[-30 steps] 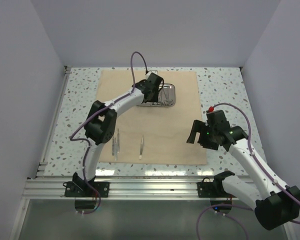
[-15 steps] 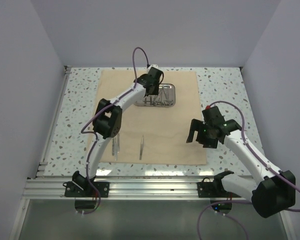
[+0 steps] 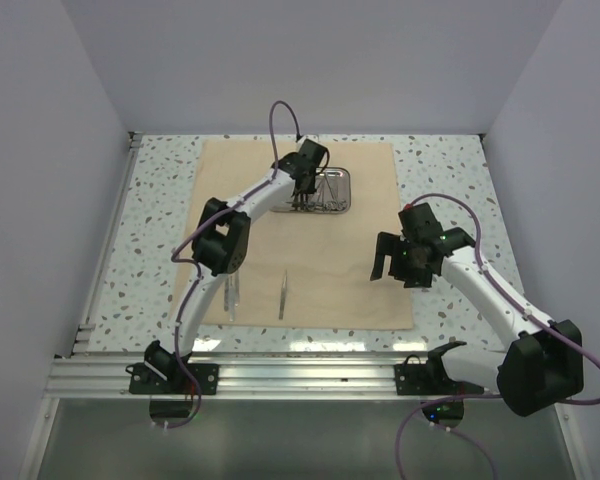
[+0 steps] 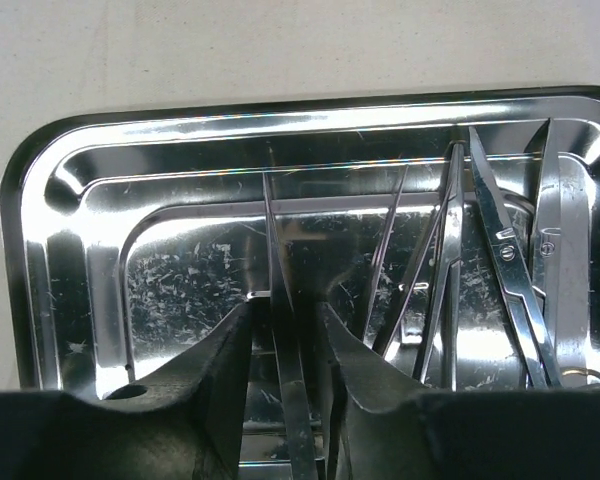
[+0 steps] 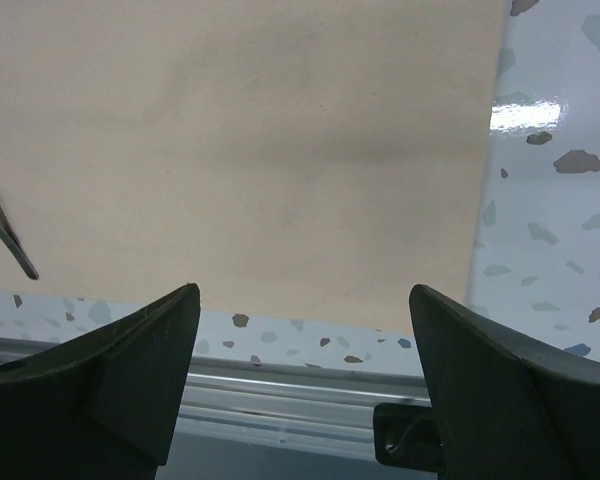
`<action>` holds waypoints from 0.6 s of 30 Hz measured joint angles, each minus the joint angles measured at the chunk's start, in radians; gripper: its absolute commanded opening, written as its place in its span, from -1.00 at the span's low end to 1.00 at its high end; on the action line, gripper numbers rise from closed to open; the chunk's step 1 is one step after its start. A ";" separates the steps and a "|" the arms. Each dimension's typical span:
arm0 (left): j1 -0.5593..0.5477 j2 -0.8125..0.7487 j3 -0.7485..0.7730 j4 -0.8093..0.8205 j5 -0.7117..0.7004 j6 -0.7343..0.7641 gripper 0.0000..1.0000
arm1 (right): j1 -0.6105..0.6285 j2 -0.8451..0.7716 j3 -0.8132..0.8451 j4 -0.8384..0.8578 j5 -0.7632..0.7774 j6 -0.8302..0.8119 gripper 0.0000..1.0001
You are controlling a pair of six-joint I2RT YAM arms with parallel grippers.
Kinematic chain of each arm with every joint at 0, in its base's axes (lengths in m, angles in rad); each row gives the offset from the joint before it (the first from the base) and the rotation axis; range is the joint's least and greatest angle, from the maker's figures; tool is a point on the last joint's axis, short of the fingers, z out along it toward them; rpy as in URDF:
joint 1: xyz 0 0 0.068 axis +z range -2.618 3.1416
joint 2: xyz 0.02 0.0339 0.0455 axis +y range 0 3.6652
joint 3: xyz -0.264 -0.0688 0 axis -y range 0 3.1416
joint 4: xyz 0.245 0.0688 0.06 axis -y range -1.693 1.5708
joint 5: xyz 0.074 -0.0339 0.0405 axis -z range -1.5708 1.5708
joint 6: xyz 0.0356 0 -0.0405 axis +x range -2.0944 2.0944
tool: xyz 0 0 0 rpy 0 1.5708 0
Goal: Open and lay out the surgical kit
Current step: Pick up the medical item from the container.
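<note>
The beige cloth wrap (image 3: 310, 260) lies flat and open on the table. The steel tray (image 3: 348, 192) sits at its far side with several tweezers and scissors (image 4: 500, 250) in it. My left gripper (image 3: 298, 198) is down in the tray (image 4: 40, 250), and its jaws are closing on one thin pair of tweezers (image 4: 272, 240) that runs between them (image 4: 285, 310). A few more instruments (image 3: 232, 290) (image 3: 282, 295) lie on the near part of the cloth. My right gripper (image 3: 385, 265) hovers open and empty over the cloth's near right corner (image 5: 240, 150).
An aluminium rail (image 3: 300, 375) runs along the table's near edge and also shows in the right wrist view (image 5: 280, 400). Speckled tabletop (image 3: 450, 180) shows round the cloth. White walls close in the left, right and back.
My left gripper has shifted a little right and settled lower into the tray. My right gripper has barely moved, only turned slightly, over the cloth's edge.
</note>
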 measured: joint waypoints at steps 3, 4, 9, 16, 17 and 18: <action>0.000 0.000 -0.001 -0.002 -0.005 -0.001 -0.52 | 0.000 0.000 0.000 0.001 0.000 -0.003 0.79; 0.000 0.000 -0.003 -0.002 -0.006 -0.002 -0.58 | 0.000 0.000 0.000 0.001 0.000 -0.004 0.79; 0.006 -0.016 -0.042 0.027 -0.014 -0.009 -1.00 | 0.000 -0.001 0.000 0.005 0.003 -0.004 0.79; 0.009 -0.041 -0.068 0.026 -0.011 -0.007 -1.00 | 0.000 -0.016 0.000 0.011 0.001 -0.004 0.79; 0.010 -0.047 -0.071 0.016 -0.010 -0.006 -1.00 | 0.000 -0.019 -0.001 0.013 0.000 -0.003 0.79; 0.010 -0.052 -0.071 0.003 -0.011 -0.004 -1.00 | 0.000 -0.024 -0.002 0.017 -0.001 -0.003 0.79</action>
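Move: The medical item, the tray's leftmost slim instrument, already lies between my left hand's half-open fingers, its middle about 2 cm ahead and 1 cm below. Right of my left hand, each about 2 cm ahead at that same height, the V-shaped tweezers are some 4 cm off, the long forceps about 6 and the scissors roughly 9. From my right hand the item is around 34 cm ahead, 22 cm left and 8 cm lower. My left fingers, already on their way in around the slim instrument, shut fully and pinch it while the hand slides left, away from the tweezers, a bit over 1 cm in all. Once they are closed, I start to ease up and back about half a centimetre, with the wrist angle held. ##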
